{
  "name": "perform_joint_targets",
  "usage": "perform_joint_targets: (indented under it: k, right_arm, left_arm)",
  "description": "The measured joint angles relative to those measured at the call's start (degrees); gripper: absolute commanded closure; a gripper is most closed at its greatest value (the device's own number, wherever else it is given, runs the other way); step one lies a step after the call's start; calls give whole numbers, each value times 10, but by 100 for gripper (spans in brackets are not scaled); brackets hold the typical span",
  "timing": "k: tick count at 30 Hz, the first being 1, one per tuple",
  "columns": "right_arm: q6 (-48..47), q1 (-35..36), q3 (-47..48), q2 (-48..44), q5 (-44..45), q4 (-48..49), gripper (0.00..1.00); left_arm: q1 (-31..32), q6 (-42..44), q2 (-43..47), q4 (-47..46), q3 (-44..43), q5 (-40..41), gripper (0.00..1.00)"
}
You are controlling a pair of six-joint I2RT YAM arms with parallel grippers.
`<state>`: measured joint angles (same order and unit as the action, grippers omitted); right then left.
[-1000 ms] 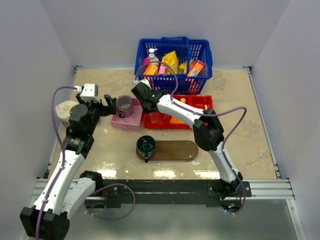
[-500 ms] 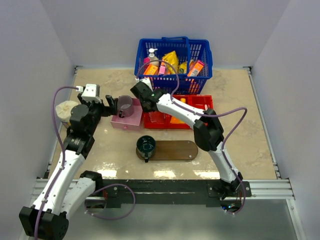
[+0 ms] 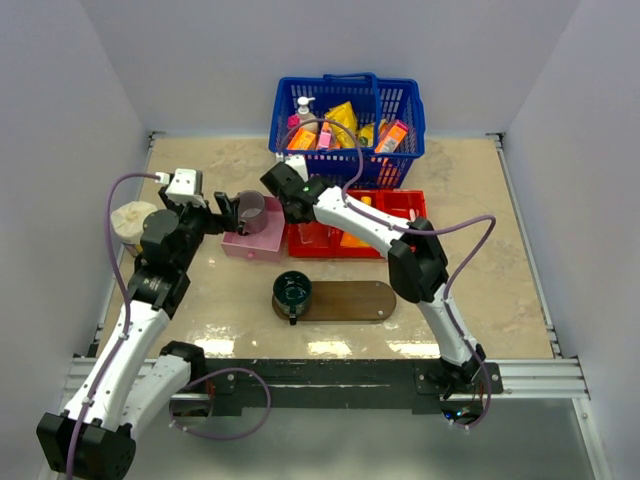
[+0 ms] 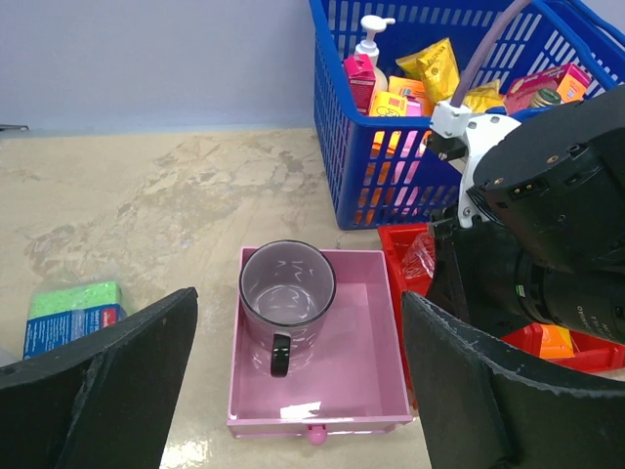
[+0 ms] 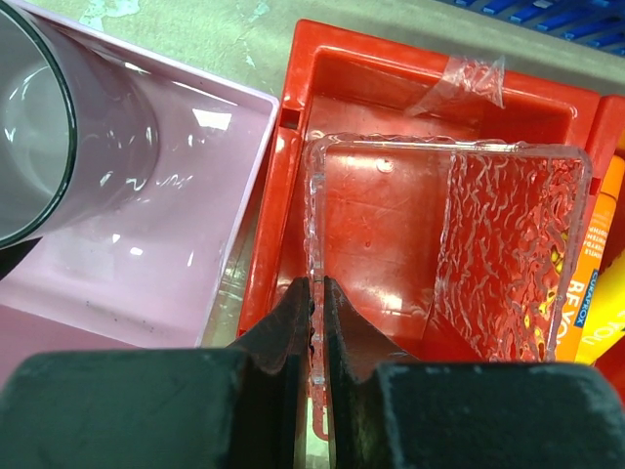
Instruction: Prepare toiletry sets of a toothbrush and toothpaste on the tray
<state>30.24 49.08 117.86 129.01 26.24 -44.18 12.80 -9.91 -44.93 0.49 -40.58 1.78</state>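
Note:
The dark wooden tray (image 3: 352, 301) lies near the front edge with a dark teal cup (image 3: 292, 291) on its left end. An orange-yellow toothpaste tube (image 5: 598, 283) lies in the red bin (image 5: 410, 73), and the tube (image 3: 353, 240) also shows from above. No toothbrush is in view. My right gripper (image 5: 318, 293) is shut on the left wall of a clear textured plastic container (image 5: 508, 244) in the bin's left compartment. My left gripper (image 4: 298, 303) hangs open over the pink box (image 4: 361, 391), nothing between its fingers.
A grey mug (image 4: 286, 288) stands in the pink box. Behind the bin stands the blue basket (image 3: 345, 125) full of packets and a pump bottle. A green sponge pack (image 4: 73, 313) lies left of the pink box. A beige round thing (image 3: 128, 218) sits at the far left.
My left gripper has drifted right, closer to the mug and pink box. The right gripper stays clamped on the clear container with little movement.

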Motion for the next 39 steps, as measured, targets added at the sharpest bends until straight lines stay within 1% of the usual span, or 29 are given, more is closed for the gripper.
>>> perform_joint_targets:
  k: [6, 18, 21, 26, 29, 35, 39]
  right_arm:
    - [7, 0, -2, -15, 9, -7, 100]
    - [8, 0, -3, -91, 17, -15, 100]
    - [8, 0, -19, -107, 12, -12, 100]
    - [2, 0, -63, -150, -7, -5, 100]
    - [-3, 0, -104, -192, -26, 16, 100]
    - [-4, -10, -224, -307, -89, 83, 100]
    - [-2, -37, -297, -375, -141, 136, 100]
  left_arm:
    - [0, 0, 7, 0, 0, 0, 11]
    - [0, 0, 9, 0, 0, 0, 11]
    - [0, 0, 9, 0, 0, 0, 11]
    - [0, 0, 6, 0, 0, 2, 11]
    - [0, 0, 3, 0, 0, 2, 11]
    - [0, 1, -2, 0, 0, 4, 11]
    - [0, 1, -7, 0, 0, 6, 11]
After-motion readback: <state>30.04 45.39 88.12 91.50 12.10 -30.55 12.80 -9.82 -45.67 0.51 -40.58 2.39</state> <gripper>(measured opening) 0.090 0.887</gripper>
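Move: Your right gripper already pinches the left wall of the clear dish, low over the front-left corner of the red box. The wooden tray, its likely place, lies about 13 cm back, 8 cm to the right and 9 cm below, with the dark green mug on its left end, some 12 cm back and 1 cm left of the gripper. The pink box is about 7 cm ahead and 10 cm left. From the left gripper the wooden tray is roughly 5 cm back, 24 cm right and 25 cm below. Keep the right fingers shut on the clear dish's wall and raise it about 14 cm up out of the red box, nearly straight up for the first half. Then, still climbing, draw it back about 6 cm and some 5 cm to the right, rolling the wrist about 20 degrees so that the hand's left side rises. ##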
